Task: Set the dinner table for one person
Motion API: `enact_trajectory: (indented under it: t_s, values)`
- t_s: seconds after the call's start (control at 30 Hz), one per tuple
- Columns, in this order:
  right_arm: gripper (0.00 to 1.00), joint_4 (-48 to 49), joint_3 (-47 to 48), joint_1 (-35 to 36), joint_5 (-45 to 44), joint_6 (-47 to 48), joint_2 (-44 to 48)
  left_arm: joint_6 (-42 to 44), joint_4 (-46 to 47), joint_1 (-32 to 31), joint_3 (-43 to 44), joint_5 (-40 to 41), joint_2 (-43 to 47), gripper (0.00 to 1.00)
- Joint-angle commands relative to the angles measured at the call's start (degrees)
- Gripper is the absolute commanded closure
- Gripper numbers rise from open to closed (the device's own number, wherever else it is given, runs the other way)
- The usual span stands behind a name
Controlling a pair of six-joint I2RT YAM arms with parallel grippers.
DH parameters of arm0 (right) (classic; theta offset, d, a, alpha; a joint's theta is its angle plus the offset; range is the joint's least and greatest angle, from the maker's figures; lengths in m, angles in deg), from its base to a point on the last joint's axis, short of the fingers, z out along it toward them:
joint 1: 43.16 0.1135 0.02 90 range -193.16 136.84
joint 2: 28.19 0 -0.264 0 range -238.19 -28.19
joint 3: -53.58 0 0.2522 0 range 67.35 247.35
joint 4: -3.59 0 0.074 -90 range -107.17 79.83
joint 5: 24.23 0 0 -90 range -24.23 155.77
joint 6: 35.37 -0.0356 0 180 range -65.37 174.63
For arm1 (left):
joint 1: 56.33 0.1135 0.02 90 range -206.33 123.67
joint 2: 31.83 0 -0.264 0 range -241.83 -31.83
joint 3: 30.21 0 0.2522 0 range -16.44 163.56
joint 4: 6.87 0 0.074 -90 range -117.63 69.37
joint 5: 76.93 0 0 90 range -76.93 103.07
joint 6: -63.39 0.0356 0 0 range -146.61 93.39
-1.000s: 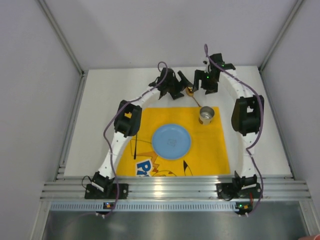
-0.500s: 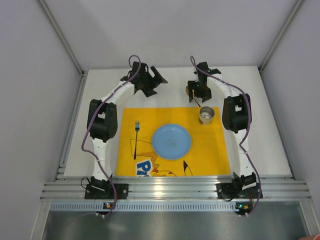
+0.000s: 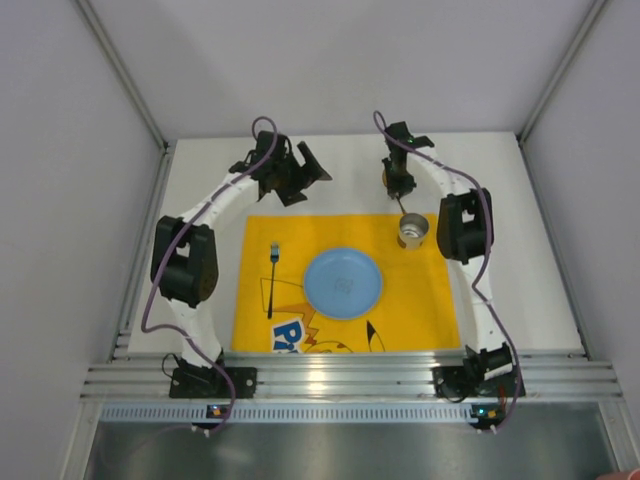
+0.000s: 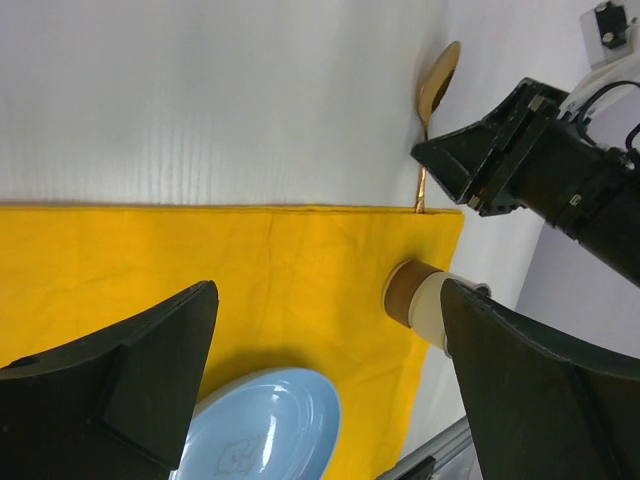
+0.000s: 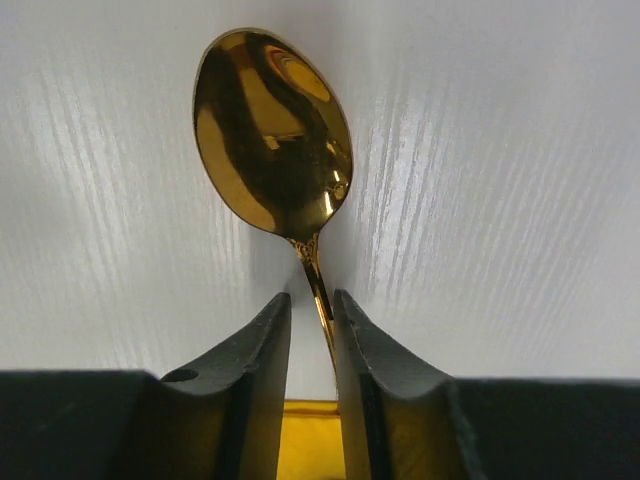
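A gold spoon [image 5: 272, 130] lies on the white dinner table [image 3: 200, 200], just beyond the far edge of the yellow placemat [image 3: 420, 300]. My right gripper [image 5: 310, 298] straddles its thin handle with the jaws narrowed. The right finger touches the handle and a slim gap shows on the left. From above, the spoon [image 3: 402, 208] pokes out below the right gripper [image 3: 397, 185]. My left gripper [image 3: 315, 165] hovers wide open over the table's far left and holds nothing. The left wrist view shows the spoon [image 4: 438, 85] too.
On the placemat rest a light blue plate [image 3: 342, 282] in the middle, a dark fork [image 3: 272, 275] to its left and a cup [image 3: 412, 232] at the far right corner. Grey walls and silver rails [image 3: 350, 378] bound the table.
The right gripper came down over the spoon handle and its jaws narrowed around it. The left arm swung back to the left, uncovering the fork.
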Motion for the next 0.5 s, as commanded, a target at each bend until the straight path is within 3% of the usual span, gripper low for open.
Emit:
enact_trajectory:
  t_s: [0.0,0.23,0.47]
  values:
    - [0.76,-2.07,1.39,2.47,-5.88,0.83,-4.61,1.76,-1.05,0.13,-4.09,2.01,5.33,0.02]
    - [0.98,-2.51,2.96,3.27,-8.18,0.57,-5.66,3.69,-2.45,0.22,-8.05,2.63,8.41,0.02]
    - [1.0,-0.84,7.01,1.08,-5.98,0.31,-5.5,6.07,-5.7,0.22,-6.04,2.19,8.15,0.02]
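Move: The spoon lies on the table between the right hand's part-closed fingers, its middle about 1 cm back of the hand and 1 cm below, bowl pointing outward. The mug stands some 11 cm back and 3 cm to the right of that hand, its middle slightly higher; the plate is roughly 23 cm back and 14 cm left, about level in height. From the left hand, the spoon is about 4 cm ahead, 24 cm right and 14 cm below. Staying low and nearly in place, the right hand shuts its fingers and pinches the spoon's handle just behind the bowl, tilting about 5 degrees and easing some 1.5 cm forward. The empty left hand, still wide open, draws back about 4 cm, sinking and drifting left by around 2 cm each, away from the spoon. ##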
